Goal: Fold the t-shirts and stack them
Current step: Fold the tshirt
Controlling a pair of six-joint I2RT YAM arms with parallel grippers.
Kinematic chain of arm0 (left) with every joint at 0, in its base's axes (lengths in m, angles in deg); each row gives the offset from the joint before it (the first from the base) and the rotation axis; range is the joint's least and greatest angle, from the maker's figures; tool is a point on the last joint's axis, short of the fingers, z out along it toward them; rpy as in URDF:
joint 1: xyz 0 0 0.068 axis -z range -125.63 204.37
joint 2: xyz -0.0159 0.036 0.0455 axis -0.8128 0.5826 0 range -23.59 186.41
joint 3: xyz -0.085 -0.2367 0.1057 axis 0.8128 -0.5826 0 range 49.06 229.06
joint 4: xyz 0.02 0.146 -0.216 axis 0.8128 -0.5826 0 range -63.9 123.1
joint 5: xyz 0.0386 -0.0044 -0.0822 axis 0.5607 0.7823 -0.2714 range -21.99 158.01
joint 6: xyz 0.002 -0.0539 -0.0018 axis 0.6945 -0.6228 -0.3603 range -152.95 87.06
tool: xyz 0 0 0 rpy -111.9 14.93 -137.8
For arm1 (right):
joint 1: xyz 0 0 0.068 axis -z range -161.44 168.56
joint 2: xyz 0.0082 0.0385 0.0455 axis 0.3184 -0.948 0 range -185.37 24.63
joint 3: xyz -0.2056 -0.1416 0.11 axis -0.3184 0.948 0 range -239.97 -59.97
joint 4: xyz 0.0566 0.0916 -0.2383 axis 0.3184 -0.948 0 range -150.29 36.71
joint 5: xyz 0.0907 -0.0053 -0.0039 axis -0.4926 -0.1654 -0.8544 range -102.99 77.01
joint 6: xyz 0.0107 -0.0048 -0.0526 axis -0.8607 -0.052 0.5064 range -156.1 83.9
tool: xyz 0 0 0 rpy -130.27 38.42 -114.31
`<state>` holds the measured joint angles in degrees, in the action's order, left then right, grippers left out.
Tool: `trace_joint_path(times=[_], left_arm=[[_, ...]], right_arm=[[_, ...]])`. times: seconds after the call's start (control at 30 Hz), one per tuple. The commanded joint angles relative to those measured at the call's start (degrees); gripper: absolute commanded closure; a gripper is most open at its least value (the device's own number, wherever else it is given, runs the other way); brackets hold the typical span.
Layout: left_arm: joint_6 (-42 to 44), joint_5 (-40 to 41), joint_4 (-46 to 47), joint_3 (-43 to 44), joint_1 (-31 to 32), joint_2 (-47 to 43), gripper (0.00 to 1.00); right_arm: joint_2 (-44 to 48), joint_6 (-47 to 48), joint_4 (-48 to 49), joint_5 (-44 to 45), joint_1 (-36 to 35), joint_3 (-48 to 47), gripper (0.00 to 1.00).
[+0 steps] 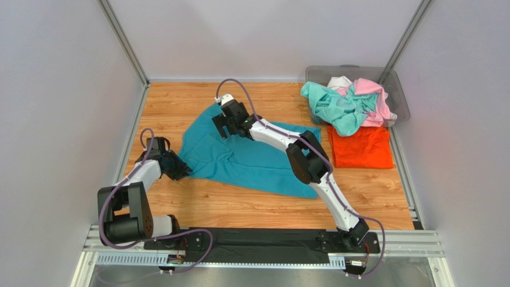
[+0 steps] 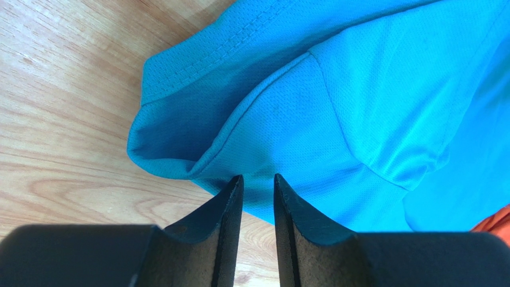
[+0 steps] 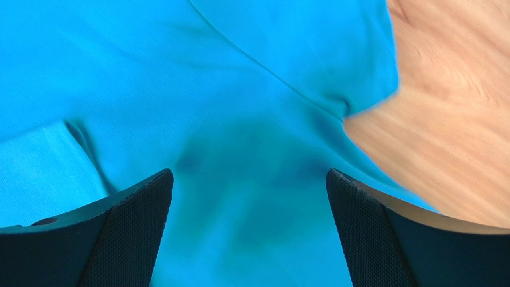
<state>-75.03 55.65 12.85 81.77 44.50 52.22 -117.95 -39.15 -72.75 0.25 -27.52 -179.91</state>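
The teal-blue t-shirt (image 1: 251, 161) lies spread and rumpled on the wooden table's middle. My left gripper (image 1: 179, 169) sits low at its left edge. In the left wrist view its jaws (image 2: 258, 176) stand a narrow gap apart, tips at the hem of the teal-blue shirt (image 2: 335, 107), bare wood showing between them. My right gripper (image 1: 222, 127) hovers over the shirt's far left part. In the right wrist view it (image 3: 248, 173) is wide open above the cloth (image 3: 239, 89), holding nothing. An orange t-shirt (image 1: 361, 146) lies folded flat at the right.
A grey translucent bin (image 1: 400, 89) stands at the back right, holding a mint-green t-shirt (image 1: 335, 104), a pink one (image 1: 374, 98) and a white one (image 1: 339, 82). White walls and metal rails enclose the table. Bare wood (image 1: 179, 101) shows at the back left.
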Motion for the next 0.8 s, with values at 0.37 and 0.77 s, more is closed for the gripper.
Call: trace_joint_path(times=[0.37, 0.77], left_arm=[[-1.51, 0.43, -11.74, -3.26, -0.15, -24.2, 0.01], [-1.6, -1.79, -6.39, 11.58, 8.62, -12.11, 0.0]], right_arm=[[45.32, -19.09, 0.39, -5.94, -0.67, 41.9, 0.0], [74.38, -32.36, -2.76, 2.66, -0.41, 77.3, 0.0]])
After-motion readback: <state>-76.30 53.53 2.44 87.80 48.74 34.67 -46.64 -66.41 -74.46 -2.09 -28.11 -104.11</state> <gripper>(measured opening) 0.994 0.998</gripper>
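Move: The t-shirt's near right corner lies about 28 cm back and 29 cm to the right of the right hand, some 4 cm lower; the t-shirt's middle is about 12 cm back and 8 cm right. The red folded shirt sits roughly 14 cm right of that corner and 16 cm farther out. From the left hand the t-shirt's middle is about 6 cm ahead and 20 cm right, while its near left corner lies 5 cm left and 1 cm back, both about 2 cm lower. Back and to the right in a high arc, the wide-open right hand swings about 30 cm over the t-shirt towards its near right corner, rising some 13 cm, then dipping 8 cm as the wrist tips down and turns clockwise. The left fingers come free of the near left edge, drawing back 3 cm, then open wide while rising about 9 cm before easing forward and slightly right. ##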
